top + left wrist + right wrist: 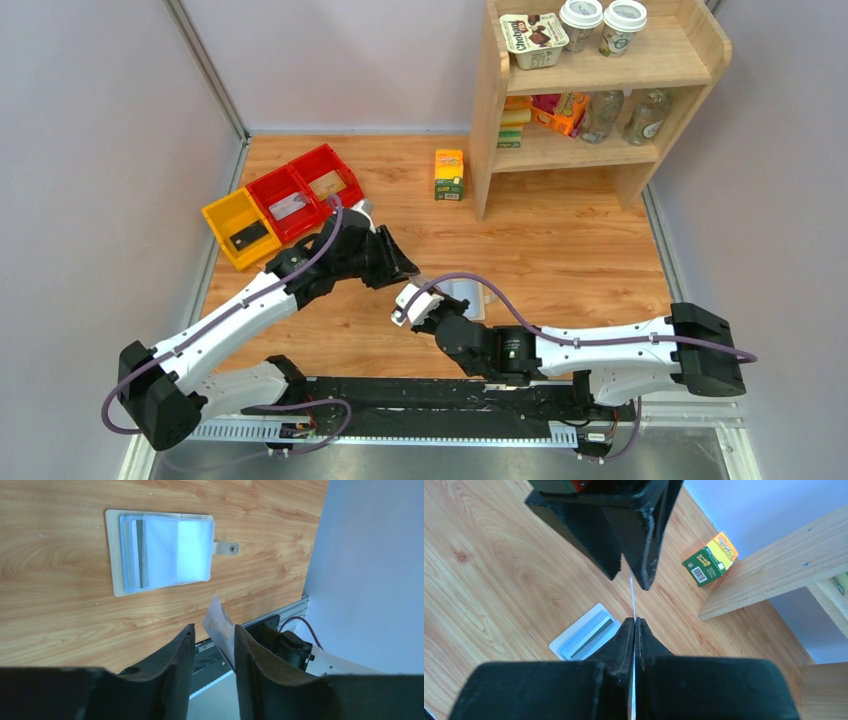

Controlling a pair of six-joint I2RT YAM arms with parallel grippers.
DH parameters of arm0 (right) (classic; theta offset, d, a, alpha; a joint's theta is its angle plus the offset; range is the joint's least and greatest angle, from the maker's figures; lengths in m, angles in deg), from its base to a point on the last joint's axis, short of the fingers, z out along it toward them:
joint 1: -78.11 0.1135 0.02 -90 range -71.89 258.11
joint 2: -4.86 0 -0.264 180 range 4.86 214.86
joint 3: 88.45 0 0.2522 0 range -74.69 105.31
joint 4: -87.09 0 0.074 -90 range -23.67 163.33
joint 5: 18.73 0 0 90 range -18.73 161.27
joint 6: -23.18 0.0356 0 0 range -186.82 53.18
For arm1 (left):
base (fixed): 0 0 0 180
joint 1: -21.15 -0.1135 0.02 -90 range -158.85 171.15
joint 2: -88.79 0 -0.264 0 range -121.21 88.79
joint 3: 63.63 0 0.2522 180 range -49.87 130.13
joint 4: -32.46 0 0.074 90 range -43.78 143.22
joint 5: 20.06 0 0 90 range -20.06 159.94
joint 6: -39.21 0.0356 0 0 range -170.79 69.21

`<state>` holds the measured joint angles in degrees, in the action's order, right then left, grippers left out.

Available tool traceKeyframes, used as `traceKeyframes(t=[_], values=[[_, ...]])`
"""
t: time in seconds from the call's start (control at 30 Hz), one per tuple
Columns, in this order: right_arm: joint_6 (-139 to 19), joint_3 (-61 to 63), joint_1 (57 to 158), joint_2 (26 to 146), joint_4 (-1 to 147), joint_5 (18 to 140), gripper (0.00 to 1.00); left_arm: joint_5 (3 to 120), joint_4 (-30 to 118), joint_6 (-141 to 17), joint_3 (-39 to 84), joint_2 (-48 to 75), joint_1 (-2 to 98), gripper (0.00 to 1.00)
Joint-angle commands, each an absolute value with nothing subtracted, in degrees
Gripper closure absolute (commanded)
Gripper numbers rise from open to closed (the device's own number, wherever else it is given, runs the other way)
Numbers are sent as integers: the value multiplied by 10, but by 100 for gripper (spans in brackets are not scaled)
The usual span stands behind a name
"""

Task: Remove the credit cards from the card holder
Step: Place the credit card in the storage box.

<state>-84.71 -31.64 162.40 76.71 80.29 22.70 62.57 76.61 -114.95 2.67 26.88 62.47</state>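
The card holder lies spread open on the wood table, light blue inside, tab to one side. Cards still sit in it, one with a dark stripe. It also shows in the top view and the right wrist view. My right gripper is shut on a whitish credit card, held edge-up above the table. My left gripper is open, its fingers on either side of that card's other end. The card leans against one finger. Both grippers meet in the top view.
Yellow bin and two red bins stand at the back left, with flat items inside. A green-orange carton stands beside the wooden shelf holding cups and bottles. A metal rail runs along the near edge.
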Motion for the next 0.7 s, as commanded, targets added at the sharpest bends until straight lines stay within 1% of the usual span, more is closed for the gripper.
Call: traceKeyframes(t=[0.0,0.03,0.07,0.1,0.13,0.27,0.3,0.33,0.53,0.6,0.67], values=[[-868,-317,1632,777,855,198,100,616,734,-1151,25,267,624,65],[-867,-319,1631,779,860,199,100,615,733,-1149,25,266,624,76],[-866,-322,1631,781,863,199,100,616,731,-1145,25,266,624,81],[-864,-322,1632,781,865,202,100,619,730,-1143,24,265,624,92],[-862,-325,1632,780,867,204,100,620,729,-1137,23,265,624,99],[-839,-333,1630,774,871,216,100,635,706,-1113,7,276,624,100],[-830,-335,1628,771,871,221,96,643,697,-1105,1,284,624,100],[-816,-336,1623,767,866,228,89,648,685,-1092,-11,288,624,100],[-711,-360,1586,714,839,313,31,693,597,-1015,-81,352,610,100],[-672,-380,1563,683,841,344,17,696,566,-989,-109,375,596,100],[-617,-405,1527,654,845,389,7,695,537,-959,-134,395,577,100]])
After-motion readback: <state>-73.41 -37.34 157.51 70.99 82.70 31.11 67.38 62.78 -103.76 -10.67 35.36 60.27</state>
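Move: The credit card, held in the right fingertips, already reaches between the left hand's half-open fingers; its middle is about 2 cm right and 1 cm back of the left hand and some 2 cm left and 2 cm ahead of the right. The open card holder lies about 18 cm below the left hand, 8 cm to its right and 3 cm farther out. The storage box lies about 24 cm ahead of the left hand, 28 cm to its left and 17 cm below. The left fingers pinch the free end of the credit card shut while the right hand, sinking some 1.5 cm, keeps its hold; then the right fingers open wide and let go. Now the left hand draws the card left, down and a little forward, about 4 cm in all, heading towards the storage box, its fingers tipping up some 15 degrees. ##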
